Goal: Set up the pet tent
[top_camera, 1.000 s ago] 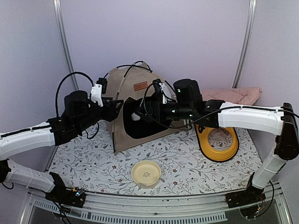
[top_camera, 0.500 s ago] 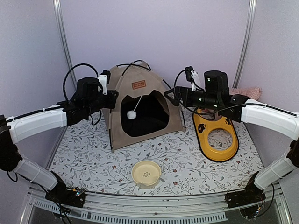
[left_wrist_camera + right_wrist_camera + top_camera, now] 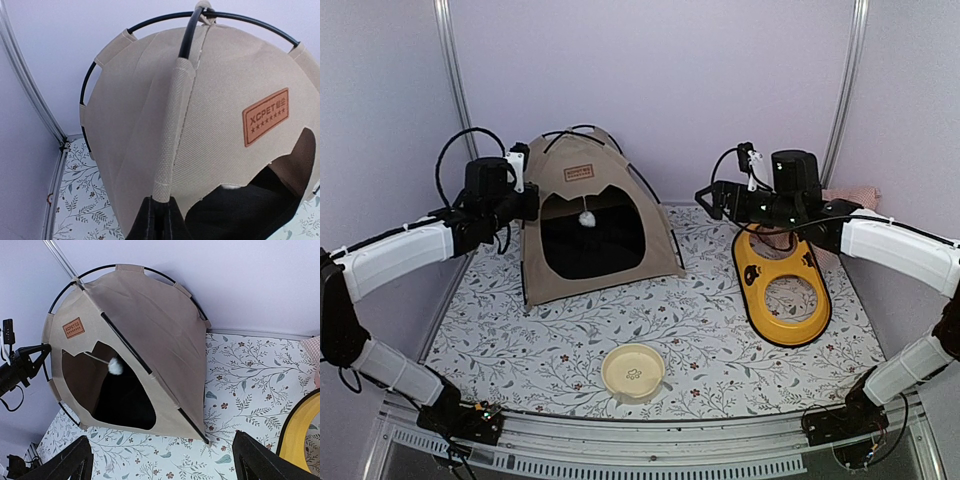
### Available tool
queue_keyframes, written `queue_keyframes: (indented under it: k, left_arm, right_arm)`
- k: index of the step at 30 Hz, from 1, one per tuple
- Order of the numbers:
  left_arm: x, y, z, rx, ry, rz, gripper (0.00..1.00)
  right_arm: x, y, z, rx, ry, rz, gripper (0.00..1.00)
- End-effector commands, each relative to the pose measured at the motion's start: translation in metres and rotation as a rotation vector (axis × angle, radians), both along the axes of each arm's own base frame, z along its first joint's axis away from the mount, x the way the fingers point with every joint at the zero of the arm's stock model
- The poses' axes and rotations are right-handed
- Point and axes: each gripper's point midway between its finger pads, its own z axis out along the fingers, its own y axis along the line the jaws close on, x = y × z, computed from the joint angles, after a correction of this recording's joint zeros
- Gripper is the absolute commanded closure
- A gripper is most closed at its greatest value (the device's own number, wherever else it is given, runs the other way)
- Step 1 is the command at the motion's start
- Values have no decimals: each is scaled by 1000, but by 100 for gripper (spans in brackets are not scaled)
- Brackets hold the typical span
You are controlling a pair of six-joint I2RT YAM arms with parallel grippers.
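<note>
The pet tent (image 3: 590, 215) stands upright at the back left of the mat, its dark arched doorway facing forward. A white pompom (image 3: 587, 219) hangs in the doorway. My left gripper (image 3: 530, 204) is shut on the fabric pole sleeve (image 3: 172, 145) at the tent's left front edge. In the left wrist view the jaws (image 3: 160, 217) pinch the sleeve's lower end, with the brown label (image 3: 265, 117) to its right. My right gripper (image 3: 705, 198) hangs open to the right of the tent, apart from it. In the right wrist view both fingers (image 3: 62, 465) frame the tent (image 3: 150, 340) from a distance.
A yellow oval double-bowl feeder (image 3: 782, 290) lies at the right, below my right arm. A cream bowl (image 3: 633, 370) sits near the front middle of the floral mat (image 3: 720, 340). A pink checked cushion (image 3: 848, 197) lies at the back right. Metal frame posts (image 3: 453, 90) rise at both back corners.
My left gripper has closed on the tent's pole sleeve, and the tent has shifted left with it. My right gripper has pulled out of the doorway to the right, staying open.
</note>
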Motion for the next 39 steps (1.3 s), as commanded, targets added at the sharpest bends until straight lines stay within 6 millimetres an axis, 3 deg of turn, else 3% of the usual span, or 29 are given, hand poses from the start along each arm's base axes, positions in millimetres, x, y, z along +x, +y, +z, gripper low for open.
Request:
queue_keyframes:
  k: [1,10,15,18,20,24,27,28,29,34,39]
  left_arm:
    - [-5,13,27,-9,-88,-59,100]
    - [-25,20,20,-49,-39,-279,100]
    - [-33,43,13,-25,-6,-252,100]
    - [-37,53,12,-25,1,-243,85]
    - [-38,61,17,-28,-5,-214,66]
    - [-45,63,38,-51,-58,-203,37]
    - [-47,61,51,-73,-79,-211,24]
    - [-48,59,55,-83,-83,-222,10]
    - [-48,56,58,-94,-88,-236,2]
    - [-54,41,77,-145,-132,-308,1]
    - [-65,33,109,-142,-208,-336,1]
  right_arm:
    - [-1,-6,-6,-26,-2,19,1]
    - [8,-35,-13,-48,-2,-44,1]
    - [12,-68,-20,-48,9,-141,1]
    - [15,-92,-24,-49,18,-213,1]
    - [17,-111,-27,-43,28,-267,1]
    - [22,-145,-34,-20,59,-363,1]
    - [26,-171,-42,-17,87,-442,1]
    - [26,-179,-46,-17,99,-467,1]
    - [27,-187,-47,-9,109,-493,1]
    - [23,-219,-59,15,138,-614,1]
    - [19,-245,-61,30,140,-749,1]
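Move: The left hand is shut on the tent's near-left pole sleeve, with the tent's middle about 8 cm ahead, 14 cm right and 10 cm below. The cream bowl lies some 28 cm back and 26 cm right of that hand, on the table. From the open right hand, the checked cushion is roughly 20 cm ahead, 34 cm right and 25 cm down; the yellow board lies level ahead, 22 cm right and 28 cm down. Left hand drags tent about 6 cm left, releases and rises; right hand swings 22 cm right towards cushion. ##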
